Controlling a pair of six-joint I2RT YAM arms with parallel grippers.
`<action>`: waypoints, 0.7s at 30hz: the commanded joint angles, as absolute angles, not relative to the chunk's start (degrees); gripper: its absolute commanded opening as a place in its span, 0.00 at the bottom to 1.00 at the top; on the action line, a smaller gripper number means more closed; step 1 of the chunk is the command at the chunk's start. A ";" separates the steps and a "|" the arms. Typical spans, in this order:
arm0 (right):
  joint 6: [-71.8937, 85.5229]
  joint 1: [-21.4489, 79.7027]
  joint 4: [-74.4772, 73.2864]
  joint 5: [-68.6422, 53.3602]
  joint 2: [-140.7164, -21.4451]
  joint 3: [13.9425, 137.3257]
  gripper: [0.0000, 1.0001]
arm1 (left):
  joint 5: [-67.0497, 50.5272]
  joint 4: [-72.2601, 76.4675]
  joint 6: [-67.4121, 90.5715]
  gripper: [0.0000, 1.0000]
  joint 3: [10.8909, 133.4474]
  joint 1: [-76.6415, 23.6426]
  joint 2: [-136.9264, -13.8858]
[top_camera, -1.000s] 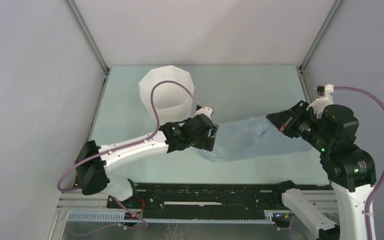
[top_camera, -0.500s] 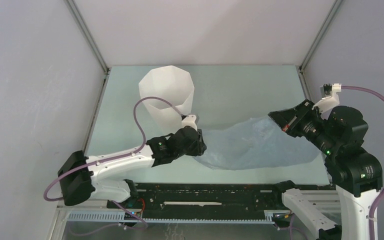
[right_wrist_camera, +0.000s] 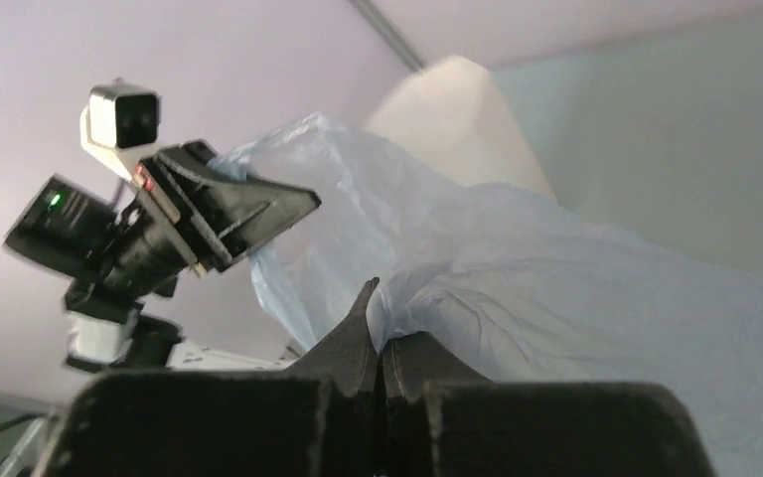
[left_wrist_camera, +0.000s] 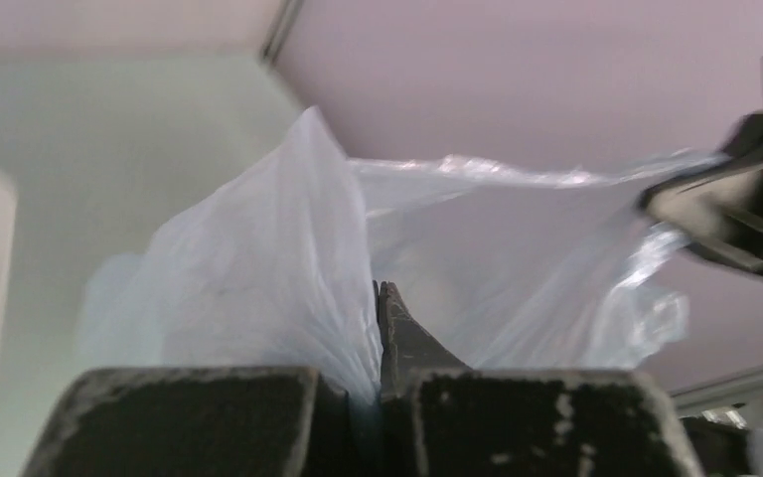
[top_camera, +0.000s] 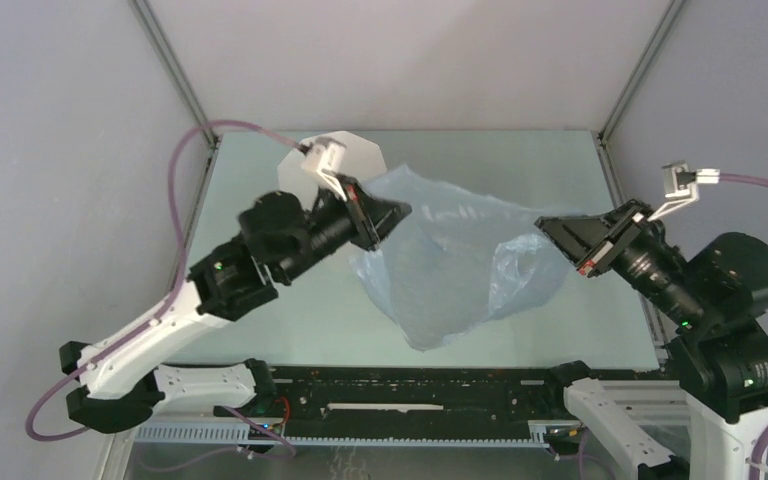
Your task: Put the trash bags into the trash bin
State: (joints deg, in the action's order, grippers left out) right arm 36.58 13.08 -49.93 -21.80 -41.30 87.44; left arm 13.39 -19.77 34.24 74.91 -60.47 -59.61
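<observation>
The pale blue-grey trash bag (top_camera: 460, 250) hangs in the air, stretched between my two grippers, its lower end drooping toward the table. My left gripper (top_camera: 400, 210) is shut on the bag's left edge, which also shows in the left wrist view (left_wrist_camera: 258, 268). My right gripper (top_camera: 545, 225) is shut on the bag's right edge, which also shows in the right wrist view (right_wrist_camera: 556, 268). The white faceted trash bin (top_camera: 365, 155) stands at the back left, mostly hidden behind my left arm; it also shows in the right wrist view (right_wrist_camera: 457, 119).
The pale green table (top_camera: 260, 250) has grey walls on three sides with metal posts at the back corners. A black rail (top_camera: 410, 385) runs along the near edge between the arm bases.
Both grippers have risen, lifting the bag off the table. The left gripper has moved up and back toward the bin, and the bag now hangs spread between them.
</observation>
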 commanded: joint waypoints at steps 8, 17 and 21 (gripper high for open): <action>56.57 13.99 -5.20 -41.05 -52.46 95.66 0.00 | 13.01 -27.66 17.57 0.00 112.03 -60.64 -64.84; 57.50 39.32 -3.61 -33.85 -78.52 120.80 0.00 | 30.49 -26.59 4.43 0.00 123.48 -60.64 -60.36; 67.70 42.37 3.19 -34.99 -86.82 125.49 0.00 | 34.15 -26.26 0.30 0.00 126.48 -60.64 -59.10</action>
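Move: The trash bin's middle lies about 12 cm ahead of the left gripper, 11 cm to its left and 25 cm below; from the right gripper it is some 16 cm ahead, 28 cm left and 30 cm below. The trash bag is already pinched at both grippers: its middle hangs about 9 cm right of the left gripper, 3 cm back and 13 below, and about 9 cm left of the right gripper, 1 cm ahead and 17 below. Keep both grippers shut on the trash bag and swing it quickly up, bending the path to the left: left gripper about 28 cm up and 20 left, easing slightly back, right gripper following some 22 up and 16 left. Tip both sets of fingers upward by roughly 30 degrees, turning the right ones counter-clockwise until they point mostly left. ##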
